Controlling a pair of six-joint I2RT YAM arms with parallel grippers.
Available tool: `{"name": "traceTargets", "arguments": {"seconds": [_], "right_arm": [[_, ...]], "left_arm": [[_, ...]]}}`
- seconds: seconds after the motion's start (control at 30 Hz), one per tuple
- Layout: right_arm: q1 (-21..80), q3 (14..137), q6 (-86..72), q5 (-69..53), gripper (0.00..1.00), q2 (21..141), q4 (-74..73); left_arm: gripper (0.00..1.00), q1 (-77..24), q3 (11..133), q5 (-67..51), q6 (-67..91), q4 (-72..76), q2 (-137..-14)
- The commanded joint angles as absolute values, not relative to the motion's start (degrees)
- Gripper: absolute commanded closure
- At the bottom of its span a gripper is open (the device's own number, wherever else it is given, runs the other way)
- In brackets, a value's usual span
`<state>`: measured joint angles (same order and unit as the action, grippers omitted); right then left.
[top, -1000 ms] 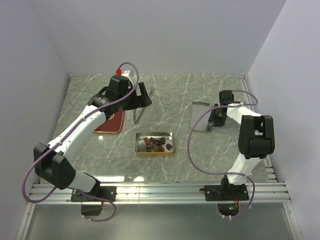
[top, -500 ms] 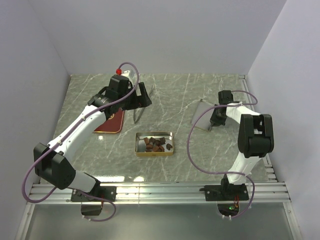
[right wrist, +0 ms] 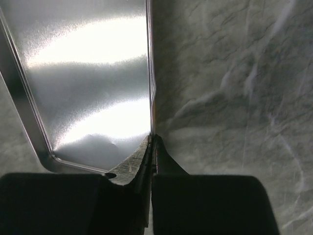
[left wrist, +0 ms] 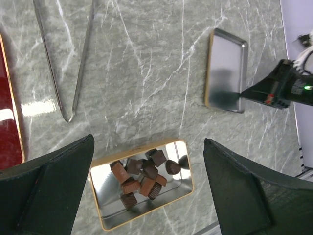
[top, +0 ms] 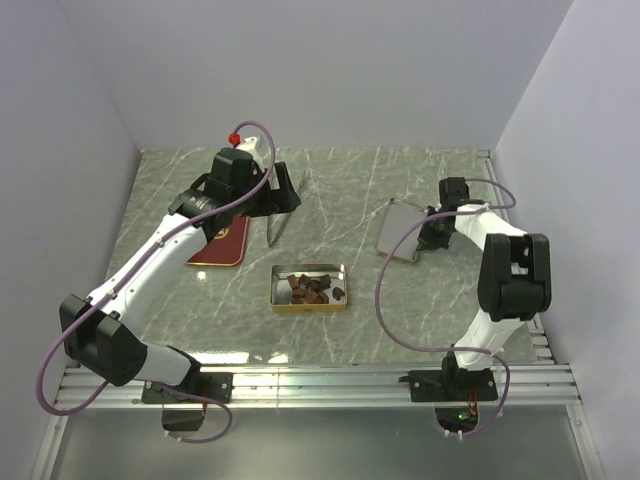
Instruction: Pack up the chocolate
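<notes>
Several pieces of chocolate (top: pixel 312 287) (left wrist: pixel 143 175) lie heaped in an open gold-rimmed tin (top: pixel 308 308) (left wrist: pixel 101 215) at the table's middle. My left gripper (top: pixel 287 194) (left wrist: pixel 147 141) hangs open high above the table, behind and left of that tin, with nothing between its fingers. To the right a silver tin lid (top: pixel 398 230) (left wrist: pixel 226 68) (right wrist: pixel 88 73) rests on the marble. My right gripper (top: pixel 428 236) (right wrist: pixel 152 139) is shut on the lid's right-hand edge, and that side is tipped up slightly.
Metal tongs (top: pixel 283 212) (left wrist: pixel 68 63) lie on the marble below my left gripper. A red lid (top: pixel 222 245) (left wrist: pixel 7 122) lies at the left under the left arm. White walls close in the table on three sides.
My right gripper has closed onto the silver lid's edge, and the lid has tipped and slid a little leftwards. The left arm has drifted slightly back.
</notes>
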<state>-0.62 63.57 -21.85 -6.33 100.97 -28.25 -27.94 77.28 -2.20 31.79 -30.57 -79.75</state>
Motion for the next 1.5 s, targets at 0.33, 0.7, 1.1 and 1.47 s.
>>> {"name": "traceTargets", "arguments": {"seconds": [0.33, 0.7, 1.1, 1.47], "right_arm": [[-0.3, 70.8, -23.3, -35.1, 1.0, 84.6, -35.8], [6.6, 78.2, -22.2, -61.4, 1.0, 84.1, -43.9], [16.3, 75.0, -38.4, -67.6, 1.0, 79.1, -29.4], [17.8, 72.2, -44.8, -71.1, 1.0, 78.8, -20.8]], "left_arm": [[0.01, -27.9, 85.0, -9.5, 25.6, -26.6, -76.7], [0.01, -27.3, 83.3, -24.9, 16.0, -16.2, -69.7], [0.01, -24.3, 84.9, -31.0, 15.1, -18.3, -67.4], [0.03, -24.3, 77.6, -35.9, 20.5, -8.4, -64.9]]}}
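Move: The right hand already pinches the lid's right edge near its near end; the lid's middle lies about 4 cm ahead and 6 cm to its left, roughly level with it. The chocolate box is some 30 cm to the right hand's left and 11 cm back, slightly lower. From the empty left hand the lid is about 32 cm right, 6 cm ahead and 23 cm below; the box is roughly 10 cm back, 6 cm right and equally low, the tongs some 12 cm straight ahead. Straight up at first, then sweeping left and back while still climbing, the right hand carries the pinched lid nearly 30 cm up towards the left hand, rolling some 60 degrees so its fingers swing to point left, and turning counter-clockwise. The wide-open left hand rises about 17 cm and draws back, tipping its fingers up and clockwise towards the lid, then dips slightly. ##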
